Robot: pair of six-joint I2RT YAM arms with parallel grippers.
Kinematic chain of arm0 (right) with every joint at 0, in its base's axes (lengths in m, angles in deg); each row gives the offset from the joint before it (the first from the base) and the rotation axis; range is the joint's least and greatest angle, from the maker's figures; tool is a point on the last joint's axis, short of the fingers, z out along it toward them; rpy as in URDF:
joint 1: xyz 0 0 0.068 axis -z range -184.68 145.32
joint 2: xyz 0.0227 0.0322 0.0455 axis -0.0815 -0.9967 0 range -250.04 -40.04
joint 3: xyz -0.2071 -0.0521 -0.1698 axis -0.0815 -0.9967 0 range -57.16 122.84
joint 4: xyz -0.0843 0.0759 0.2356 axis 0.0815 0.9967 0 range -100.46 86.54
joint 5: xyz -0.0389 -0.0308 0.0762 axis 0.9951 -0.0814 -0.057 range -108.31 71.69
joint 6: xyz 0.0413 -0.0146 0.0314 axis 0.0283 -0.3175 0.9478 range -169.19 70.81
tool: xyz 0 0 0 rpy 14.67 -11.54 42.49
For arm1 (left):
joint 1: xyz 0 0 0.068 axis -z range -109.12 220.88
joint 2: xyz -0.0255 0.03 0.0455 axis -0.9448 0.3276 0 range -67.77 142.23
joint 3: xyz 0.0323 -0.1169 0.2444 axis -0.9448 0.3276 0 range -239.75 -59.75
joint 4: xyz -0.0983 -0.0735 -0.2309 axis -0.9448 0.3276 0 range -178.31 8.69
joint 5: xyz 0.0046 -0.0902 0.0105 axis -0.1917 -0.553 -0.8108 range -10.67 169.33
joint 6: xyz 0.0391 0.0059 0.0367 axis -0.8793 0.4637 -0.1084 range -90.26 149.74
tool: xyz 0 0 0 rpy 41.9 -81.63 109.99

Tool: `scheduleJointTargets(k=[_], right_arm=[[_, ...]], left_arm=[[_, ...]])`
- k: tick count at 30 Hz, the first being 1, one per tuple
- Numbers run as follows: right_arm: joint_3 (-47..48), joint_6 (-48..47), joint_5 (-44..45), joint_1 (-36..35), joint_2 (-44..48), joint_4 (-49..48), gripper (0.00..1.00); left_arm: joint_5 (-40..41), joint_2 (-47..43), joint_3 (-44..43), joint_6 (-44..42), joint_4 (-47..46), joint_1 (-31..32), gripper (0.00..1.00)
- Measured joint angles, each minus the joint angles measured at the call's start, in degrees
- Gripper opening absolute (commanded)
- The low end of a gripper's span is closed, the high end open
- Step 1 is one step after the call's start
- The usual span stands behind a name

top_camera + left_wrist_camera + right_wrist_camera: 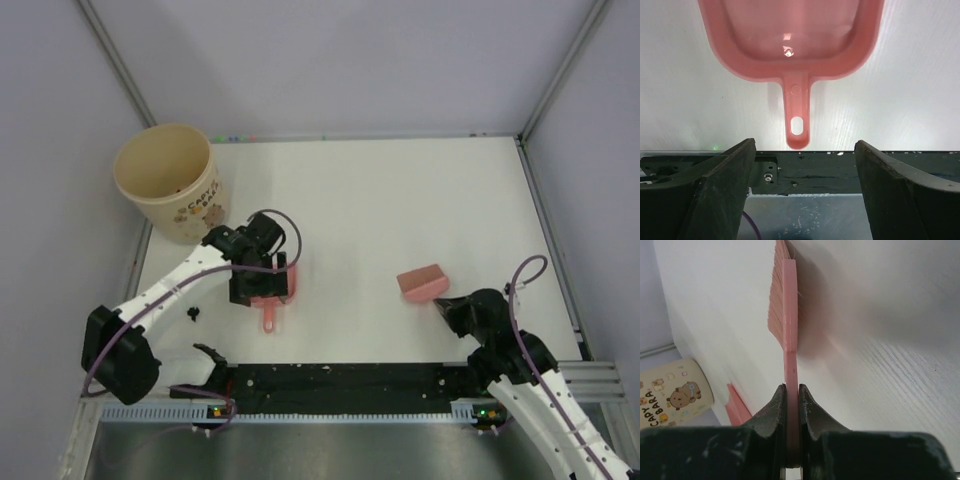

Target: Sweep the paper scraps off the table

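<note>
A pink dustpan (pixel 790 40) lies flat on the white table (pixel 400 200), its handle (pixel 796 115) pointing at the black front strip. My left gripper (pixel 802 175) hangs above and behind that handle, open, with nothing between its fingers (pixel 722 185); from above, the left gripper (pixel 262 288) covers most of the dustpan (pixel 270 312). No scraps show inside the pan. One small black paper scrap (pixel 194 316) lies left of the dustpan. My right gripper (pixel 792 397) is shut on the handle of a pink brush (pixel 780 305), whose head (pixel 422 282) rests on the table at the right.
A cream paper cup (pixel 167 183) with bear prints stands at the far left corner, also seen as the cup (pixel 672 392) in the right wrist view. The black strip (pixel 850 170) runs along the near edge. Grey-lilac walls close in the sides and back.
</note>
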Motion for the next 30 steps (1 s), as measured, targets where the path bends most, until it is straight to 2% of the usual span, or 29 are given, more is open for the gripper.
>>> scheduleJointTargets(k=[9, 11, 15, 18, 20, 23, 26, 27, 28, 30], right_arm=[[-2.6, 2.7, -2.8, 0.0, 0.2, -1.4, 0.0], [-2.9, 3.0, -3.2, 0.0, 0.3, -1.7, 0.04], [-3.1, 3.6, -3.8, 0.0, 0.4, -2.0, 0.06], [-3.1, 4.0, -4.2, 0.0, 0.4, -2.0, 0.12], [-3.4, 4.2, -4.6, 0.0, 0.4, -2.1, 0.2], [-3.8, 4.4, -5.6, 0.0, 0.3, -1.2, 0.39], [-4.6, 4.5, -6.9, 0.0, -0.6, 1.3, 0.51], [-4.8, 4.5, -7.1, 0.0, -1.3, 2.2, 0.62], [-4.9, 4.5, -7.5, 0.0, -2.1, 2.4, 0.68], [-4.9, 4.6, -7.9, 0.0, -3.6, 2.6, 0.9]], left_arm=[[0.7, -12.4, -2.1, 0.1, 3.8, 0.0, 0.85], [1.2, -15.1, -2.1, 0.1, 4.5, 0.0, 0.85], [1.7, -19.8, -1.3, 0.5, 5.4, 0.0, 0.85], [2.3, -22.0, -0.3, 0.9, 6.0, 0.0, 0.85], [2.7, -22.9, 0.3, 1.1, 6.1, 0.0, 0.84], [3.0, -23.8, 0.7, 1.5, 6.6, 0.1, 0.84], [3.4, -24.5, 0.9, 1.6, 6.8, 0.1, 0.84], [3.6, -24.6, 1.0, 1.6, 6.9, 0.1, 0.84], [3.8, -24.7, 1.0, 1.6, 6.9, 0.1, 0.84], [4.1, -24.8, 1.2, 1.6, 7.0, 0.1, 0.84]])
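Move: Just below the left hand, already open and lifting away, lies the released dustpan: its middle is about 4 cm ahead, 2 cm right and 8 cm down. A black paper scrap lies some 17 cm left and 1 cm ahead, and the bin stands 16 cm left and 23 cm ahead. Holding the brush, the right hand has its bare table spot about 5 cm ahead, 6 cm left and 6 cm down; the dustpan is roughly 39 cm left and 5 cm ahead. Lowering the brush gently and a little to the left, the right hand then opens to let its handle go and dips farther down and back, some 5 cm lower in all, fingers tipping more downward. The wide-open left hand rises about 6 cm clear of the dustpan, then eases back and left, its fingers swinging forward some 15 degrees. ##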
